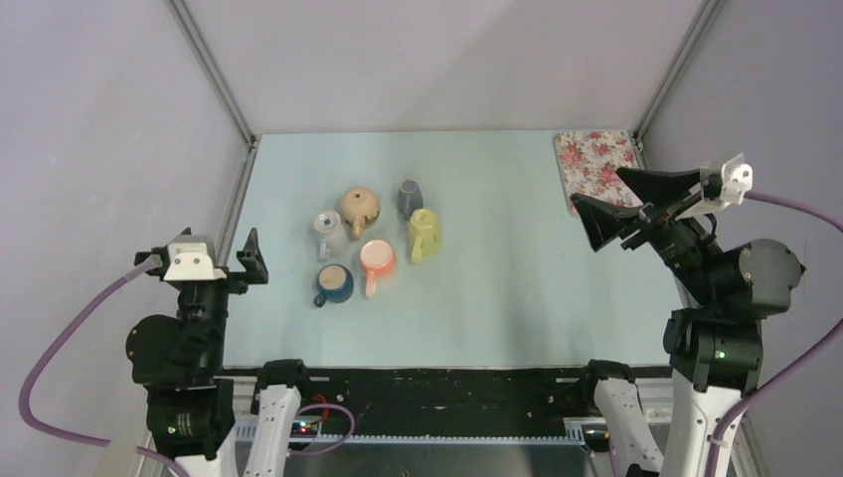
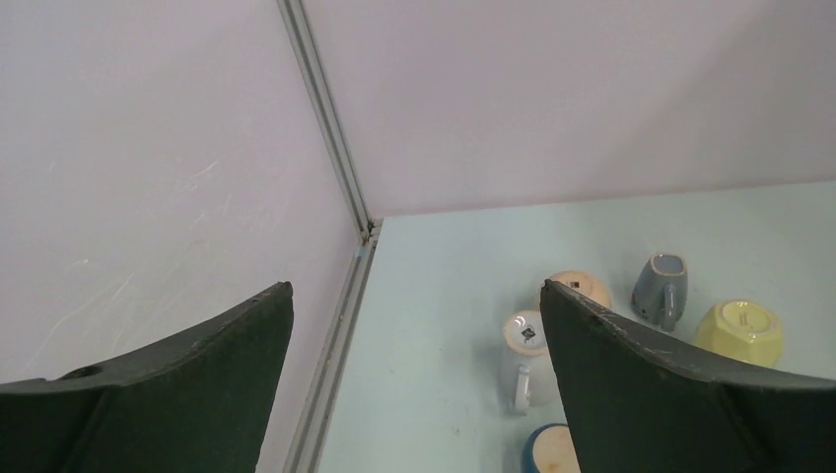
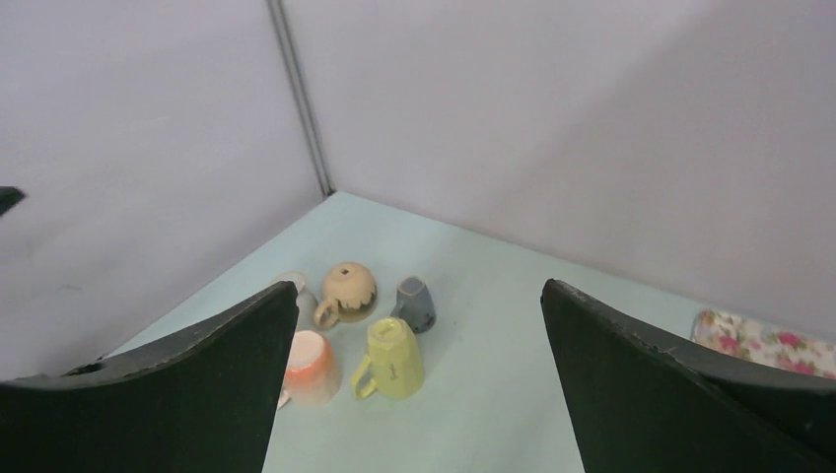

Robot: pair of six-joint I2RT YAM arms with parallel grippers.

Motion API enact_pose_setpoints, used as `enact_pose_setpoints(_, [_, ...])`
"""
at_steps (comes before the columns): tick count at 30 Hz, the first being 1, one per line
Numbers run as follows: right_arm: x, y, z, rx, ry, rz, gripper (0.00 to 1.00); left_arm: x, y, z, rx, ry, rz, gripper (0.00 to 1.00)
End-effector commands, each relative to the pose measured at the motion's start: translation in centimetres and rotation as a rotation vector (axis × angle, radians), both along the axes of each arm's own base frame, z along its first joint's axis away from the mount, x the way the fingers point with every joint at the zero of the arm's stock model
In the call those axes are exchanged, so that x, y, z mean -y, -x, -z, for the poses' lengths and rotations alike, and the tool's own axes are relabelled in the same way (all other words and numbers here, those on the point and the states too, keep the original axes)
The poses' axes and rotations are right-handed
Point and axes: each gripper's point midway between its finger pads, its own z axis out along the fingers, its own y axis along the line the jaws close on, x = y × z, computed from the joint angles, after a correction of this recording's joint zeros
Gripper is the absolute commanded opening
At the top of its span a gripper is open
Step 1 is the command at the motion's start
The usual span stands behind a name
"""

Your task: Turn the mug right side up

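Several mugs stand clustered left of the table's middle: white (image 1: 329,231), tan (image 1: 359,209), grey (image 1: 410,197), yellow (image 1: 424,235), orange (image 1: 378,260) and blue (image 1: 334,284). The yellow mug (image 3: 394,360), orange mug (image 3: 311,367) and tan mug (image 3: 347,291) rest with their bases up; the white mug (image 2: 527,355) shows a sticker on its upturned base. My left gripper (image 1: 206,243) (image 2: 415,286) hangs open at the table's left edge, holding nothing. My right gripper (image 1: 596,185) (image 3: 419,285) is raised at the right side, open and empty, facing the cluster.
A floral mat (image 1: 596,159) lies at the back right corner, just under the right arm. Grey walls and metal frame posts (image 1: 214,75) close in the table on three sides.
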Motion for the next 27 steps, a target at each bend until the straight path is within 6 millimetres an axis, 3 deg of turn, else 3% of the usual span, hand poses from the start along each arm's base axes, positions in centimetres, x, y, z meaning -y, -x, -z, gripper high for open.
enact_pose_setpoints(1, [-0.8,-0.3,-0.4,-0.007,-0.042,-0.07,1.0,-0.6,-0.9,2.6,-0.092,0.028,-0.032,0.98])
enact_pose_setpoints(11, [-1.3,-1.4,-0.6,0.021,-0.016,-0.128,1.0,1.2,-1.5,2.7,-0.116,-0.006,0.075,0.98])
enact_pose_setpoints(14, [-3.2,-0.9,0.5,0.021,0.055,-0.284,1.0,1.7,-2.4,3.1,-0.155,-0.057,0.116,0.98])
enact_pose_setpoints(18, [-4.6,-3.9,3.6,-0.064,0.088,-0.31,1.0,1.7,-3.9,4.0,-0.207,-0.119,0.132,0.98])
enact_pose_setpoints(27, [-10.4,-9.9,12.0,-0.243,0.256,-0.343,1.0,4.4,-7.5,13.0,-0.438,-0.134,0.338,0.98])
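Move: All the mugs stand bottom up. The white mug is about 25 cm ahead of my left hand, 9 cm to its right and 38 cm below; the blue one is roughly 11 cm ahead and 11 cm right, the tan one 32 ahead and 17 right. From my right hand the yellow mug lies some 20 cm ahead, 39 cm left and 44 cm below, with the grey one 32 ahead and 43 left, the orange one 13 ahead and 52 left. I bring both wide-open hands down towards the mugs, gathering speed. My right hand, after a slight hesitation, sweeps forward, left and down, about 8 cm each way, swinging its fingers some 20 degrees counter-clockwise towards the yellow mug. My left hand sinks about 10 cm and reaches 6 cm forward towards the white mug, tipping downward and turning a little clockwise. ##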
